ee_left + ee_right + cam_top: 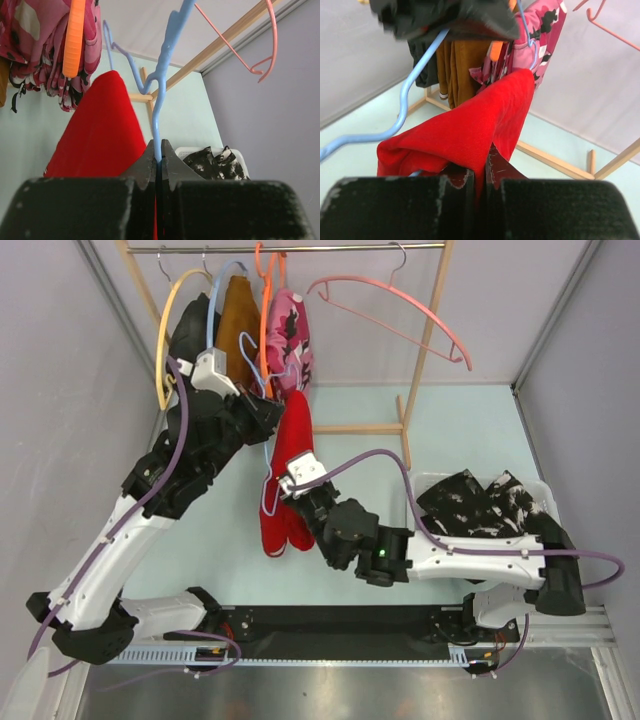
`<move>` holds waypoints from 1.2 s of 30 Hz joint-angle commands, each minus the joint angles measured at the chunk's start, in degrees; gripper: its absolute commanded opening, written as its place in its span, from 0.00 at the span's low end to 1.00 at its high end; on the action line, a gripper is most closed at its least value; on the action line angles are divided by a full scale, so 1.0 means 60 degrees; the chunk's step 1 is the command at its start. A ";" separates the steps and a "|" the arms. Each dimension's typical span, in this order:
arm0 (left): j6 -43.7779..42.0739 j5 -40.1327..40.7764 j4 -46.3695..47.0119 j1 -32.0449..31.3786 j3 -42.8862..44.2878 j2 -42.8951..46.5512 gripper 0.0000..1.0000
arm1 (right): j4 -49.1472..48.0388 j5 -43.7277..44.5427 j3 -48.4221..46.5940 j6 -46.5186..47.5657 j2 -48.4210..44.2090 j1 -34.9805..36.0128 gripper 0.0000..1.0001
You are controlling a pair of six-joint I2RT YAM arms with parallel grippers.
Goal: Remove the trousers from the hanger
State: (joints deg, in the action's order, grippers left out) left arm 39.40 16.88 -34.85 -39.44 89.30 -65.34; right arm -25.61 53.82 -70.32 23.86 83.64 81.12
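The red trousers (287,445) hang folded over a light blue hanger (247,360), held off the rack in front of it. My left gripper (158,158) is shut on the hanger's thin blue wire (158,115), just above the red cloth (100,132). My right gripper (481,167) is shut on a fold of the red trousers (470,125), on their right side (285,496). The black trousers with white splotches (480,505) lie in a white bin (546,492) at the right.
A wooden rack (425,335) at the back carries a yellow hanger (165,330), a mustard-brown garment (238,315), a pink floral garment (292,335) on an orange hanger (75,35) and a bare pink hanger (400,300). Grey walls close both sides.
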 commanded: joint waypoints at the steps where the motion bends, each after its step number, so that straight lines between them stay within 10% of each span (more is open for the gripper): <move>1: -0.0370 0.0057 0.0857 -0.0062 -0.0131 0.0197 0.00 | -0.0129 -0.0415 -0.1198 -0.1382 -0.1458 0.0000 0.00; 36: -0.0926 0.0320 0.1194 -0.0062 -0.1919 -0.0140 0.00 | 0.1381 -0.1632 -0.3367 -0.2292 -0.4095 0.0000 0.00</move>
State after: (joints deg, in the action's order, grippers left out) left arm 39.55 16.19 -26.11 -40.01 79.22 -66.00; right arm -4.64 45.74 -83.24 10.61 64.18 81.14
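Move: The red trousers are gripped by the right hand, their middle about 4 cm ahead of it, 1 cm left and 4 cm lower. The blue hanger, held by the left hand, centres some 7 cm ahead, 3 cm left and 4 cm above the right hand. From the left hand the trousers' middle is about 3 cm back, 3 cm right and 9 cm down; the pink trousers hang some 16 cm straight ahead and 5 cm lower. The red trousers, still pinched in the right hand, are drawn up about 15 cm and some 10 cm to the right, slightly back, away from the blue hanger, with a near-halt partway; the right wrist rolls about 20 degrees, its left side rising. The left hand keeps its grip on the hanger and sinks about 5 cm, easing slightly right. ##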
